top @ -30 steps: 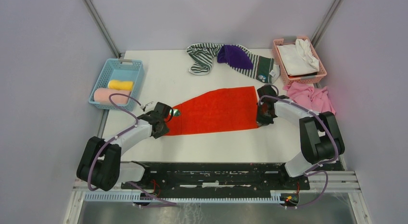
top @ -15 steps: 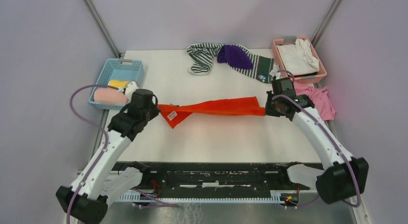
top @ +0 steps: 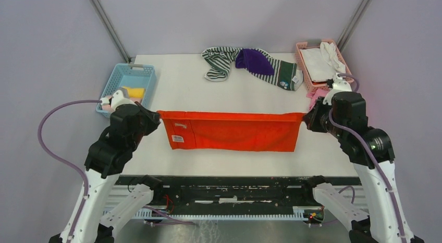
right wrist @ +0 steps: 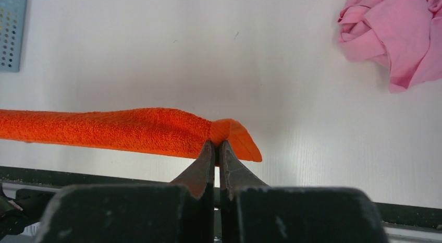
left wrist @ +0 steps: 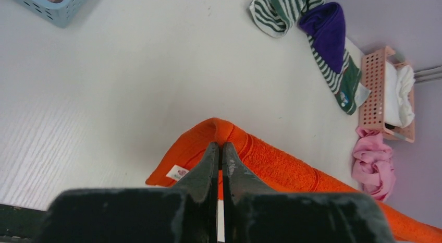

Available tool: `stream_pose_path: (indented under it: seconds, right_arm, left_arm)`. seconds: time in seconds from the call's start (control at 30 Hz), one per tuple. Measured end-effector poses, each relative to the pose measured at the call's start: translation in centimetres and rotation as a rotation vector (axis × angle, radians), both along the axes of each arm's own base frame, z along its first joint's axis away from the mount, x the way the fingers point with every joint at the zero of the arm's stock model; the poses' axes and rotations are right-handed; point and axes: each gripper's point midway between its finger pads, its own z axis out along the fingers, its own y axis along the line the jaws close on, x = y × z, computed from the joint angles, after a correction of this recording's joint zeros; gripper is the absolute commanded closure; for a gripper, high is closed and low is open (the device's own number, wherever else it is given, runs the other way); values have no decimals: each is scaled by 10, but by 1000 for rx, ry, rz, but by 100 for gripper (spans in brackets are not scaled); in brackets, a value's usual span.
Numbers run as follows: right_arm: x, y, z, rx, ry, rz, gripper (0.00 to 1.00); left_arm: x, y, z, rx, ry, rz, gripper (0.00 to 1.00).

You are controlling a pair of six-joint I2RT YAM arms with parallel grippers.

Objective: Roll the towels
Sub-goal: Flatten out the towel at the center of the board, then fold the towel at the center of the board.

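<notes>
An orange-red towel (top: 234,131) hangs stretched out flat above the table, its top edge taut between my two grippers. My left gripper (top: 156,116) is shut on the towel's left top corner (left wrist: 229,133). My right gripper (top: 305,118) is shut on the right top corner (right wrist: 229,133). A small white tag (top: 179,138) shows near the towel's left side. At the back lie a green-and-white striped towel and a purple towel. A pink towel (right wrist: 396,34) lies crumpled at the right.
A blue basket (top: 121,76) at the left holds a yellow roll (top: 134,92), partly behind my left arm. A pink basket (top: 306,70) at the back right holds white cloth (top: 323,60). The black mounting rail (top: 229,188) runs along the near table edge.
Both arms rose and drew apart. The orange-red towel went from lying on the table to hanging spread and taut. My left gripper shut on its corner.
</notes>
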Motion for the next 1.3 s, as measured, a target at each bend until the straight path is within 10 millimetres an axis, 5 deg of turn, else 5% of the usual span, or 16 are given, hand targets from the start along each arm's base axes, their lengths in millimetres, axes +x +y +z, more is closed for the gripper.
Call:
stream_pose_path:
  seconds: [0.07,0.17,0.4,0.53,0.63,0.8,0.97,1.3]
  right_arm:
    - [5,0,-9,-15,28,-6,100]
    - [29,0,-47,-69,142,-31,100]
    - [107,4,-179,-184,418,-95,100]
    - [146,5,-229,-191,464,-119,100]
    - [172,2,-246,-167,468,-136,100]
    - [209,1,-241,-107,426,-142,100]
    - [199,2,-224,-77,407,-133,100]
    - [115,-11,-236,-95,514,-158,100]
  left_arm:
    - [7,-3,-10,20,31,-7,95]
    - [29,-11,-42,72,116,-17,95]
    - [105,-34,-160,191,400,-24,97]
    - [137,-28,-220,168,517,1,97]
    - [162,-18,-240,126,540,32,97]
    - [194,-17,-234,66,479,34,97]
    - [189,-24,-227,28,451,-1,97]
    - [104,-17,-243,11,510,-31,97]
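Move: Both hands hold the red towel's top corners about 30 cm above the board. Its landing spot, the board's centre, lies some 10 cm ahead and 26 cm right of the left hand, and 11 cm ahead and 25 cm left of the right. From the left hand, the blue basket is about 28 cm ahead and 28 cm left. From the right, the pink towel is roughly 19 cm ahead and 28 cm right, the purple towel 48 cm ahead and 11 cm left. Still pinching the red towel's two top corners, both hands swing it down and forward together, some 25 cm down and 20 cm out, with the fingertips tipping down nearly 30 degrees. Then, staying low over the board, they draw the held edge back towards the base by roughly 10 cm, fingers kept shut. ##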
